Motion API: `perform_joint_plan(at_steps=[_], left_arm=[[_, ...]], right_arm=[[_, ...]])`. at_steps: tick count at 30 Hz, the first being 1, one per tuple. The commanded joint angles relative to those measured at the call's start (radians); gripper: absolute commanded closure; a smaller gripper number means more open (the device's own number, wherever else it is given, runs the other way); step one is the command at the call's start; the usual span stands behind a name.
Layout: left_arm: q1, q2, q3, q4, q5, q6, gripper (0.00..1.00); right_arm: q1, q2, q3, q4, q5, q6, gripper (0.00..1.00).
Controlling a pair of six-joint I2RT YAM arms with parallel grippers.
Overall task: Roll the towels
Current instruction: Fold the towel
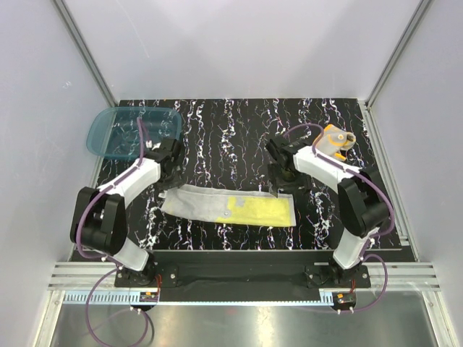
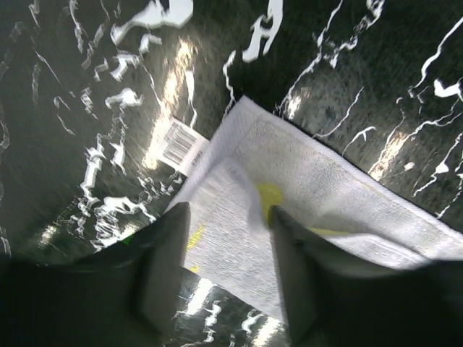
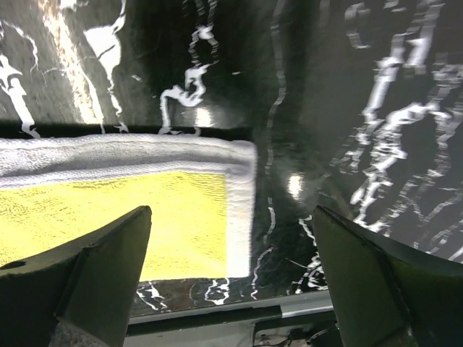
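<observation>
The pale yellow towel lies flat as a long strip near the front of the mat, its left part grey-beige side up. The orange towel sits as a roll at the far right. My left gripper hovers over the strip's left end. In the left wrist view its gripper stands open, with the towel's grey-beige corner lying slack below the fingers. My right gripper is at the strip's right end, and the right gripper is wide open above the yellow corner, holding nothing.
A translucent teal basin stands at the back left corner of the black marbled mat. A barcode label sticks out from the towel's left end. The mat's front edge and metal rail lie just below the right gripper.
</observation>
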Motion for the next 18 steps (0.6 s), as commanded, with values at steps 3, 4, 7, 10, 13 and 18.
perform_joint_plan(at_steps=[3, 4, 7, 10, 13, 18], left_arm=[[0.016, -0.049, 0.088, -0.001, -0.097, -0.011, 0.29], [0.016, -0.066, 0.092, -0.004, -0.107, -0.013, 0.23], [0.016, -0.148, 0.103, -0.027, -0.143, -0.022, 0.19], [0.016, -0.248, 0.059, -0.043, -0.122, -0.057, 0.19], [0.016, -0.374, -0.082, -0.015, -0.037, -0.117, 0.23], [0.026, -0.538, -0.347, 0.081, 0.125, -0.226, 0.24]], right_arm=[[-0.004, -0.178, 0.039, -0.044, 0.129, 0.012, 0.0], [-0.004, -0.232, 0.016, -0.039, 0.112, 0.005, 0.0], [-0.004, -0.303, -0.056, 0.011, -0.001, 0.005, 0.0], [-0.004, -0.338, -0.121, 0.068, -0.13, 0.025, 0.0], [-0.001, -0.321, -0.161, 0.102, -0.203, 0.043, 0.01], [-0.001, -0.278, -0.176, 0.131, -0.232, 0.052, 0.0]])
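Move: Aim both grippers at the folded towel's near edge. Its near-left corner lies about 6 cm back and 2 cm to the left of the left gripper, and its near-right corner some 9 cm back and 2 cm to the right of the right gripper, both roughly 3 cm lower. The blue bin stands about 18 cm ahead and 11 cm left of the left gripper; the orange-edged towel lies about 17 cm ahead and 16 cm right of the right one. Finish opening the left fingers so the towel's left end comes free, lift about 8 cm with a slight forward drift, then draw back some 5 cm over the fold and start sinking, fingertips swinging forward. Lift the open right gripper about 7 cm clear, then bring it back and down some 4 cm each towards the near edge, swinging its fingertips some 15 degrees left. ##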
